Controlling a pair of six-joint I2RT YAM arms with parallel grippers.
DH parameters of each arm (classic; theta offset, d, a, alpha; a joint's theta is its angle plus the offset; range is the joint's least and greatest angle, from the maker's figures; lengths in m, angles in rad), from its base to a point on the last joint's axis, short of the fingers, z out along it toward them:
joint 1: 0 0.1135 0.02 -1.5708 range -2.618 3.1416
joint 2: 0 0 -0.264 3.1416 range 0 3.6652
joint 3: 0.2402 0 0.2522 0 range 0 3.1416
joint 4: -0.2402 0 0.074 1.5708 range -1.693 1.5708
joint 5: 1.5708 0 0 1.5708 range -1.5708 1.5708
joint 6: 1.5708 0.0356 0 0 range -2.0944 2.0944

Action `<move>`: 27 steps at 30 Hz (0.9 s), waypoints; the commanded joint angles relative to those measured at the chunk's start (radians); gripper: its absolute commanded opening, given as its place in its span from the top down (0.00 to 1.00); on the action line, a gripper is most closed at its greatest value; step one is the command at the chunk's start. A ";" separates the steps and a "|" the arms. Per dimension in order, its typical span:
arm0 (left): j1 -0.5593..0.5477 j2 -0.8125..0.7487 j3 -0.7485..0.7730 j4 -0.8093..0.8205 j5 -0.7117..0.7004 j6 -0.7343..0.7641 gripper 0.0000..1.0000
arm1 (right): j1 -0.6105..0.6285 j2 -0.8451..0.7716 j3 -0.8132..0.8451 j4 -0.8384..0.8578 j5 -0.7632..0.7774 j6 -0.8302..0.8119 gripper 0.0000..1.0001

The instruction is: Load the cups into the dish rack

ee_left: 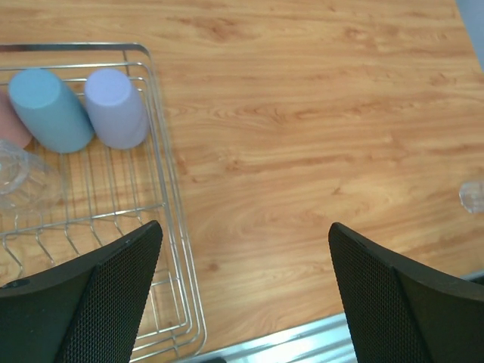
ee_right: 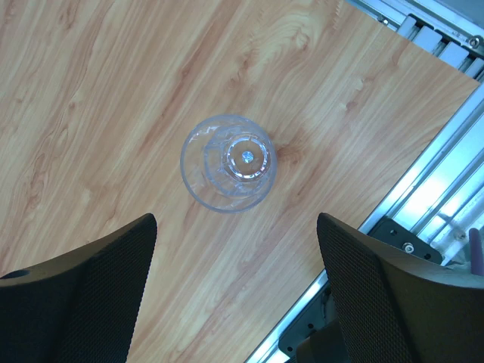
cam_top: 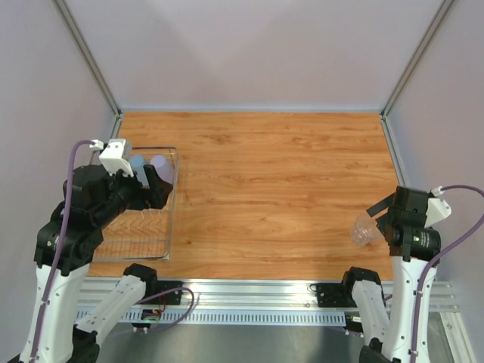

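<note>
The silver wire dish rack (cam_top: 172,219) lies at the table's left. A blue cup (ee_left: 49,110) and a lavender cup (ee_left: 115,108) lie side by side at its far end. Beside them a pink cup (ee_left: 9,127) shows at the frame's edge, and a clear cup (ee_left: 23,180) sits just nearer. My left gripper (ee_left: 243,231) hangs open over the rack's right rim, holding nothing. Another clear cup (ee_right: 227,162) stands on the wood near the right front corner. My right gripper (ee_right: 236,219) is open above it, the cup just beyond its fingertips and apart from them.
The aluminium rail (ee_right: 423,174) along the table's front edge runs close to the clear cup (cam_top: 365,230). Grey walls and corner posts (cam_top: 91,64) enclose the table on three sides. Bare wood (cam_top: 280,181) lies between the rack and the right arm.
</note>
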 commanded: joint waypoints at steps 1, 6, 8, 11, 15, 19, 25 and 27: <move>-0.023 0.003 0.047 -0.086 0.080 0.030 0.00 | -0.019 -0.007 -0.047 -0.019 -0.010 0.093 0.12; -0.057 -0.019 0.061 -0.043 0.153 0.006 0.00 | -0.030 -0.053 -0.141 -0.021 -0.033 0.167 0.18; -0.069 -0.019 0.076 -0.043 0.169 0.007 0.00 | -0.031 -0.066 -0.164 -0.007 -0.063 0.207 0.22; -0.080 -0.028 0.074 -0.042 0.161 0.019 0.00 | -0.030 -0.053 -0.190 0.032 -0.052 0.212 0.23; -0.096 -0.023 0.071 -0.049 0.152 0.020 0.00 | -0.031 0.012 -0.220 0.079 -0.031 0.202 0.25; -0.096 -0.023 0.054 -0.022 0.161 0.010 0.00 | -0.031 0.045 -0.246 0.079 -0.008 0.236 0.27; -0.096 -0.015 0.044 0.021 0.176 0.001 0.00 | -0.030 0.043 -0.282 0.142 0.041 0.270 0.31; -0.096 -0.009 0.039 0.040 0.193 -0.005 0.00 | -0.031 0.074 -0.296 0.182 0.033 0.271 0.35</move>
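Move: The clear cup stands some 6 cm ahead of the right hand, about 3 cm to its right and roughly 15 cm below. The table's near edge runs about 15 cm back from the cup; its right edge lies some 14 cm to the right of the cup. From the left hand the cup is around 60 cm to the right, about 1 cm ahead and 30 cm below. Right hand sinks about 9 cm towards the clear cup, fingers partly closing; left hand draws back and right. ##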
